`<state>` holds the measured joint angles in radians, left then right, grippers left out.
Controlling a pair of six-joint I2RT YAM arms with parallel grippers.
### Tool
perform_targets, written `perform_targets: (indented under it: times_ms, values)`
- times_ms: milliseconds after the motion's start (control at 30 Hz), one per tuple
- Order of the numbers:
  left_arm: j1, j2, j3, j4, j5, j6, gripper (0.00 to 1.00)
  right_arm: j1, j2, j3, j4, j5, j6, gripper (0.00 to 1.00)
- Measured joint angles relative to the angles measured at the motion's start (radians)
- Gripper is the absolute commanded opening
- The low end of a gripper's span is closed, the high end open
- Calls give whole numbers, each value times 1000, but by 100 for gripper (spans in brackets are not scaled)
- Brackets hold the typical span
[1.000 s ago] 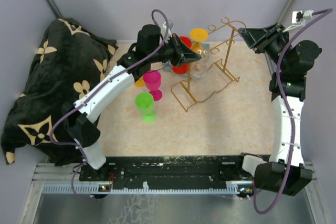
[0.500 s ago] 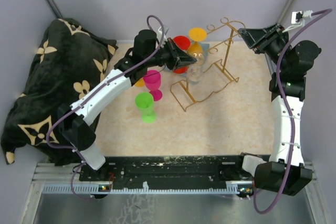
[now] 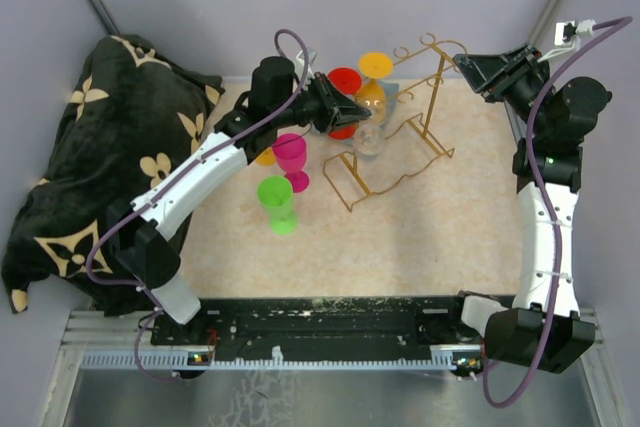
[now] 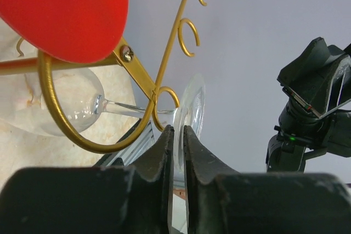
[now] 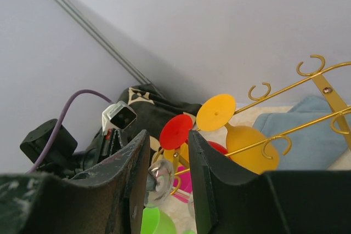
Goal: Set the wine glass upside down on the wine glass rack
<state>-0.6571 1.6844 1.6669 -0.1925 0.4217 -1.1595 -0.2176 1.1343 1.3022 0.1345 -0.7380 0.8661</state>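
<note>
The clear wine glass [image 3: 370, 140] hangs bowl-down at the near left end of the gold wine glass rack [image 3: 396, 187]. In the left wrist view its stem passes through a curled loop of the wine glass rack [image 4: 176, 26], and its foot [image 4: 194, 102] stands on edge. My left gripper [image 4: 178, 130] is shut on that foot, one finger against each face. In the top view the left gripper [image 3: 362, 115] sits just above the bowl. My right gripper [image 5: 167, 135] hovers open and empty at the back right [image 3: 470, 65], apart from the rack.
A red glass [image 3: 345, 82] and an orange glass [image 3: 377, 65] hang upside down on the rack. A pink glass [image 3: 290, 152] and a green glass [image 3: 275, 197] stand left of it. A black flowered blanket [image 3: 100, 147] fills the left side. A blue cloth [image 5: 307, 130] lies behind the rack.
My left gripper has shifted a little left with the wine glass, and its bowl now hangs slightly lower by the rack. The right arm has not moved.
</note>
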Motion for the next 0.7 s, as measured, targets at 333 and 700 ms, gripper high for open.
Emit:
perform_targets:
  times_ms: [333, 700]
  values:
    - [5, 0, -3, 13, -3, 0, 26, 2, 0, 0, 0, 0, 0, 35]
    - [7, -22, -45, 29, -3, 3, 41, 2, 0, 0, 0, 1, 0, 35]
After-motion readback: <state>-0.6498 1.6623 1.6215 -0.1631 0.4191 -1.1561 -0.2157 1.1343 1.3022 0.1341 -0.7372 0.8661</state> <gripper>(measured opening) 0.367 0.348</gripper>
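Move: The clear wine glass hangs upside down, its foot between the left fingertips and its middle about 9 cm straight below them. The rack slot at the near end lies only about 1 cm ahead of and 1 cm under the left hand. The red glass's middle is some 6 cm ahead, 4 cm left and 10 cm below, the orange one's 9 cm ahead, 1 cm right and equally low. From the right hand the slot is about 15 cm left, 1 cm back and 12 cm below. The clear wine glass's foot is let go over the rack slot: the left fingers, already loosening, spread from barely parted to a bit over a third open. The hand otherwise nearly stays in place, settling only about half a centimetre down and left, with no turn of the wrist. ##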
